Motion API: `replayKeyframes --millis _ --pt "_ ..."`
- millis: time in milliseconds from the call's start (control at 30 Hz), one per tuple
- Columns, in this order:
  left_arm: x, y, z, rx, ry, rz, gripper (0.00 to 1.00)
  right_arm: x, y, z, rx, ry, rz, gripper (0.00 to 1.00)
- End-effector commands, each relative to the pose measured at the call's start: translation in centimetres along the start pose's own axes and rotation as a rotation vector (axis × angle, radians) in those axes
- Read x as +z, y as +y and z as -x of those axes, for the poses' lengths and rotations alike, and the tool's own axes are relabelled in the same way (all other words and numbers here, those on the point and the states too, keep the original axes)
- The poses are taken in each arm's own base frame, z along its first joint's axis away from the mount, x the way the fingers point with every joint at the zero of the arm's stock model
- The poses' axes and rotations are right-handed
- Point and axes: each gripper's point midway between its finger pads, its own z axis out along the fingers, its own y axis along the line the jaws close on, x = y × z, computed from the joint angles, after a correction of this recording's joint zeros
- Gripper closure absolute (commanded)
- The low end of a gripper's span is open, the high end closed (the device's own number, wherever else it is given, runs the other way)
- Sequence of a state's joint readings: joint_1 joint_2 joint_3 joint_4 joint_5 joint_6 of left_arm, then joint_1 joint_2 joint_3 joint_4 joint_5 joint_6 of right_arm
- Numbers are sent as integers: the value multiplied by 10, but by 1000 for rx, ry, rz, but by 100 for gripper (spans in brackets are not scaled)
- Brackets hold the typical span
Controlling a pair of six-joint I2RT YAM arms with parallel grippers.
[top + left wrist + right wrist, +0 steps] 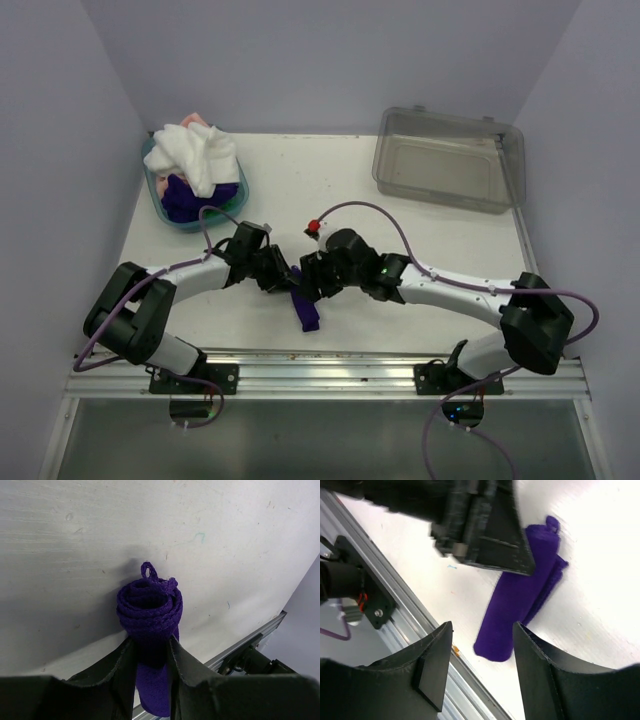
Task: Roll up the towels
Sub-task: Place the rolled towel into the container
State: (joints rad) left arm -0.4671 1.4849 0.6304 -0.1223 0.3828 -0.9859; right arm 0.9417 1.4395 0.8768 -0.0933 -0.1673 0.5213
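A dark purple towel (308, 310), rolled into a tight tube, lies on the white table near the front middle. My left gripper (150, 642) is shut on the purple roll (150, 607), with one finger pressed against each side near its far end. My right gripper (482, 630) hangs open just above the near end of the purple roll (520, 605), holding nothing. In the overhead view the left gripper (285, 278) and the right gripper (312, 285) nearly meet over the roll. A white towel (200, 155), another purple towel (185, 198) and a peach-pink towel (195, 121) are piled in the basket.
The teal basket (158, 190) stands at the back left. A clear grey bin (448, 158) stands at the back right. A metal rail (330, 375) runs along the table's front edge, close to the roll's near end.
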Motion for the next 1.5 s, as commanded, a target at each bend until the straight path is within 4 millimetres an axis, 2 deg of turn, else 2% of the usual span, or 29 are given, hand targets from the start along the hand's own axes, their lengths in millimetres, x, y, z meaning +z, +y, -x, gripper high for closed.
replayKeyframes --millis 0,33,167,333,700,933,1167,1300,1467 --pt "-2 -7 7 -1 -34 -11 69 -10 -19 -12 -203 56 -265 45" --pt "-2 -6 7 -5 -34 -9 70 -11 -16 -7 -237 56 -299 45" --pt "-2 -4 8 -14 -41 6 69 -3 -6 -14 -373 78 -440 45" --pt "-1 0 6 -22 -35 25 68 7 4 -20 -453 91 -488 46" --pt "-3 3 9 -27 -52 51 66 33 8 -30 -486 124 -526 44" --pt "-2 3 9 -40 -53 44 66 45 12 -40 -425 123 -507 44" --pt "-2 4 8 -36 -48 52 66 61 0 -52 -438 148 -541 41" --pt "-4 4 8 -42 -55 52 66 73 -15 -65 -421 141 -573 41" --pt "-4 7 7 -50 -58 60 64 74 -23 -68 -403 120 -598 51"
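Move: The purple rolled towel lies on the table, already held near its far end by the left gripper; its middle is about 4 cm back and 3 cm right of the left hand and 1 cm lower. From the right hand the towel's middle is about 9 cm below, 2 cm left and 1 cm back. The left gripper stands about 4 cm ahead and 5 cm left of the right hand, 8 cm lower; the front rail runs some 14 cm back, 11 cm below. Bring the right gripper down over the near part of the rolled towel, about 9 cm in all: swing it a little back and left first, tipping the fingers some 40 degrees to point steeply down, then sink until they straddle the roll just behind the left gripper, still about half open. Meanwhile keep the left fingers' hold on the far part. ##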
